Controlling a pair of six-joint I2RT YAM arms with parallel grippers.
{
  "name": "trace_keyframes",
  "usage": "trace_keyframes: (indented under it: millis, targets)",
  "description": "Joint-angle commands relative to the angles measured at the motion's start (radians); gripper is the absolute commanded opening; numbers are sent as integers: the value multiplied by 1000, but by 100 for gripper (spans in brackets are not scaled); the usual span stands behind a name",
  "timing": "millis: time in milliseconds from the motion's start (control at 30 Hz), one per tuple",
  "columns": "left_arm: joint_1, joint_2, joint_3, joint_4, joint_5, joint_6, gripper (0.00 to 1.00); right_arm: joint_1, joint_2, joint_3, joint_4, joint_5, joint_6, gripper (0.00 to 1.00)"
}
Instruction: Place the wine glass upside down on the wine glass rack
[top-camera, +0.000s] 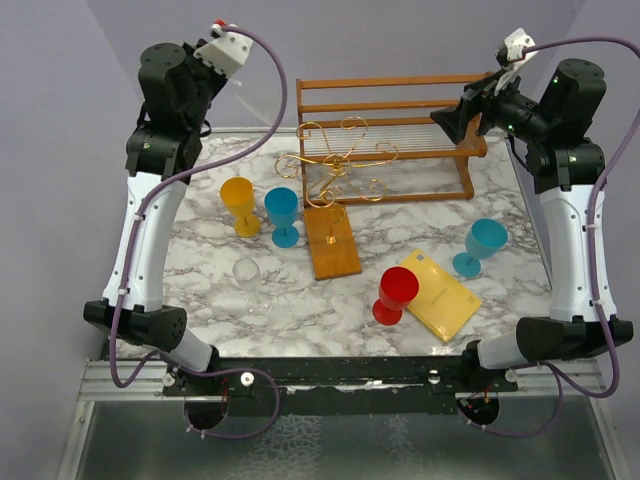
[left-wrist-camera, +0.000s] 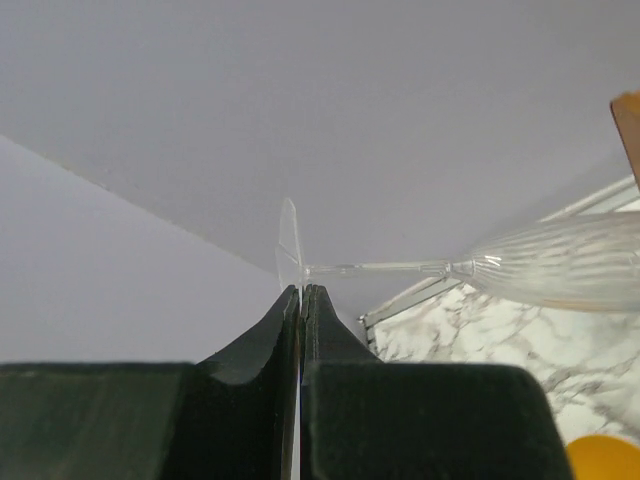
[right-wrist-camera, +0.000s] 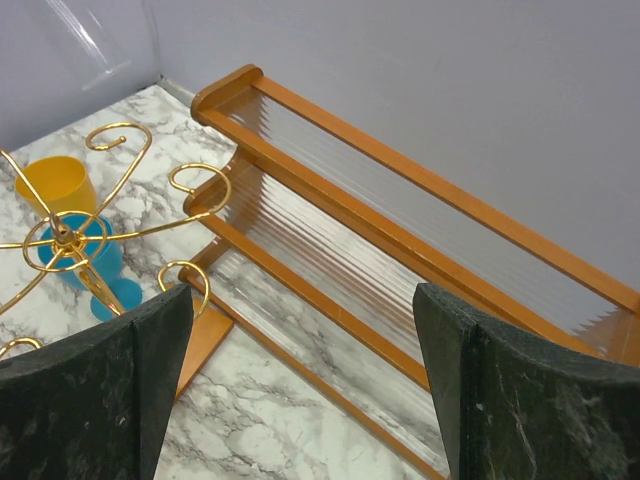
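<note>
My left gripper (left-wrist-camera: 302, 290) is shut on the thin foot of a clear wine glass (left-wrist-camera: 560, 265). The glass lies sideways in the air, its stem running right to a ribbed bowl over the table's back left corner. The wine glass rack (top-camera: 335, 160) is a stand of gold wire scrolls on a flat orange-brown base (top-camera: 332, 243), mid-table. Its curled arms (right-wrist-camera: 110, 200) show at the left of the right wrist view. My right gripper (right-wrist-camera: 300, 300) stands open and empty, high at the back right (top-camera: 452, 122), facing the rack.
A wooden slatted shelf (top-camera: 390, 130) stands behind the rack. On the marble top are a second clear glass (top-camera: 252, 283), a yellow cup (top-camera: 239, 203), two blue goblets (top-camera: 283, 215) (top-camera: 482, 245), a red goblet (top-camera: 394, 294) and a flat yellow box (top-camera: 442, 295).
</note>
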Motion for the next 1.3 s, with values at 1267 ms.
trace_keyframes:
  millis: [1267]
  targets:
    - [-417,125,42,-311,89,537,0,3,-24,-61,-4,-30,-54,92]
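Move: The clear wine glass hangs by its foot from the left fingers, bowl slanting down to the right; the rack's left-side hooks are about 15 cm right, level in reach and 17 cm lower. The gold hub lies some 22 cm right, 2 cm nearer and 23 cm below. On the table some 44 cm down, the blue goblet is 11 cm right and 4 cm nearer, the yellow one 2 cm nearer, straight below. The hooks lie about 30 cm left, 7 cm ahead and 11 cm below the empty right hand. The wine glass, still pinched by its foot with the bowl leading down, is carried by the left hand some 18 cm to the right and 11 cm down towards the gold rack's left-side hooks. The wrist rolls right side down by about 40 degrees, swings clockwise and tips down a little; the fingers stay shut. The right hand, wide open, sinks 2–3 cm. ##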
